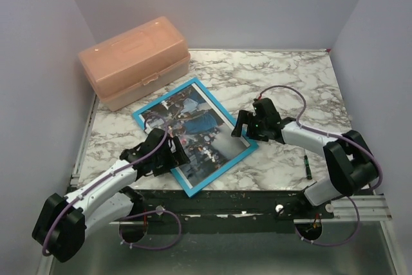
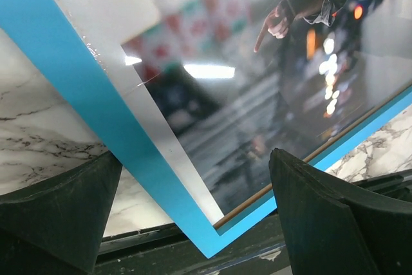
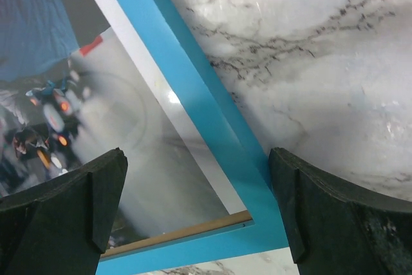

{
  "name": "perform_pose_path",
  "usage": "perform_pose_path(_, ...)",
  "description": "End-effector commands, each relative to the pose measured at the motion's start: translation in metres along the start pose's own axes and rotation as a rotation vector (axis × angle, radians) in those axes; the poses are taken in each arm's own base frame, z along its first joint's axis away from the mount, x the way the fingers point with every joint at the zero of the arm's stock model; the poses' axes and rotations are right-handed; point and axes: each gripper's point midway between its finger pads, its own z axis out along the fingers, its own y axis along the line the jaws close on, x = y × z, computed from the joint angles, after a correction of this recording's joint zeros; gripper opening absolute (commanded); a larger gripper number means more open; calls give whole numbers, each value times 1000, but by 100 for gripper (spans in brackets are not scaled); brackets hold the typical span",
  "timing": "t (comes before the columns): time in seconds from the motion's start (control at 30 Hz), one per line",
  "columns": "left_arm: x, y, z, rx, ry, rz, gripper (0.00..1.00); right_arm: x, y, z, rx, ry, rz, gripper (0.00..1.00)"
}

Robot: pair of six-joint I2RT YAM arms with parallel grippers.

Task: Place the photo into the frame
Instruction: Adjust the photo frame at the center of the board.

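Observation:
The blue frame (image 1: 164, 97) lies flat and turned diagonally on the marble table, with the photo (image 1: 196, 130) face up inside its rails. My left gripper (image 1: 172, 152) hangs open over the frame's near corner. In the left wrist view that blue corner (image 2: 212, 239) sits between my spread fingers (image 2: 58, 210), with the photo (image 2: 257, 94) behind it. My right gripper (image 1: 243, 125) is open above the frame's right corner (image 3: 257, 236), and the photo (image 3: 84, 107) fills the left of that view. A thin brown strip runs between the photo's edge and the rail. Neither gripper holds anything.
A translucent peach plastic box (image 1: 135, 61) stands at the back left, close to the frame's far corner. A small dark pen-like tool (image 1: 308, 167) lies on the marble at the right. The table's black front edge (image 1: 225, 201) runs just below the frame's near corner. Walls close in both sides.

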Motion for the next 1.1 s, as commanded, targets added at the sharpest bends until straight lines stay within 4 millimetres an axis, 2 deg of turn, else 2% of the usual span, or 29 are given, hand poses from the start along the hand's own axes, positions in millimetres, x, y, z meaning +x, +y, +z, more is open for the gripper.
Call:
perform_pose_path(0.0, -13, -51, 5, 186, 16, 107, 99, 82, -11, -18, -54, 229, 87, 100)
perform_pose_path(0.3, -28, -108, 18, 269, 88, 249, 99, 119, 7, -51, -168, 234, 132, 100)
perform_pose_path(0.7, -39, -185, 61, 256, 185, 402, 99, 152, 37, -66, -247, 277, 77, 100)
perform_pose_path(0.87, -56, -197, 73, 202, 157, 446, 99, 164, 63, -69, -288, 291, 20, 100)
perform_pose_path(1.07, -68, -204, 81, 158, 144, 485, 98, 190, 112, -73, -382, 325, -94, 100)
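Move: The photo frame lies askew under both hands, 2 cm or so down. Its middle is about 13 cm ahead of the left hand and 5 cm to its right. The frame's near corner is some 8 cm back and 3 cm right of that hand, and the pink box some 37 cm ahead and 15 cm left. From the right hand, the frame's middle is about 20 cm left and 1 cm ahead. The frame's right corner sits 3 cm right and 3 cm back. With its outer finger against the outside of the frame's left long side, the left hand pushes it forward about 17 cm, slowly then fast, drifting 5 cm right and turning some 30 degrees, its left side rising. The open right hand, outer finger still hooked outside the frame's right corner, drags that corner back about 15 cm, edging right and at the end left again. ##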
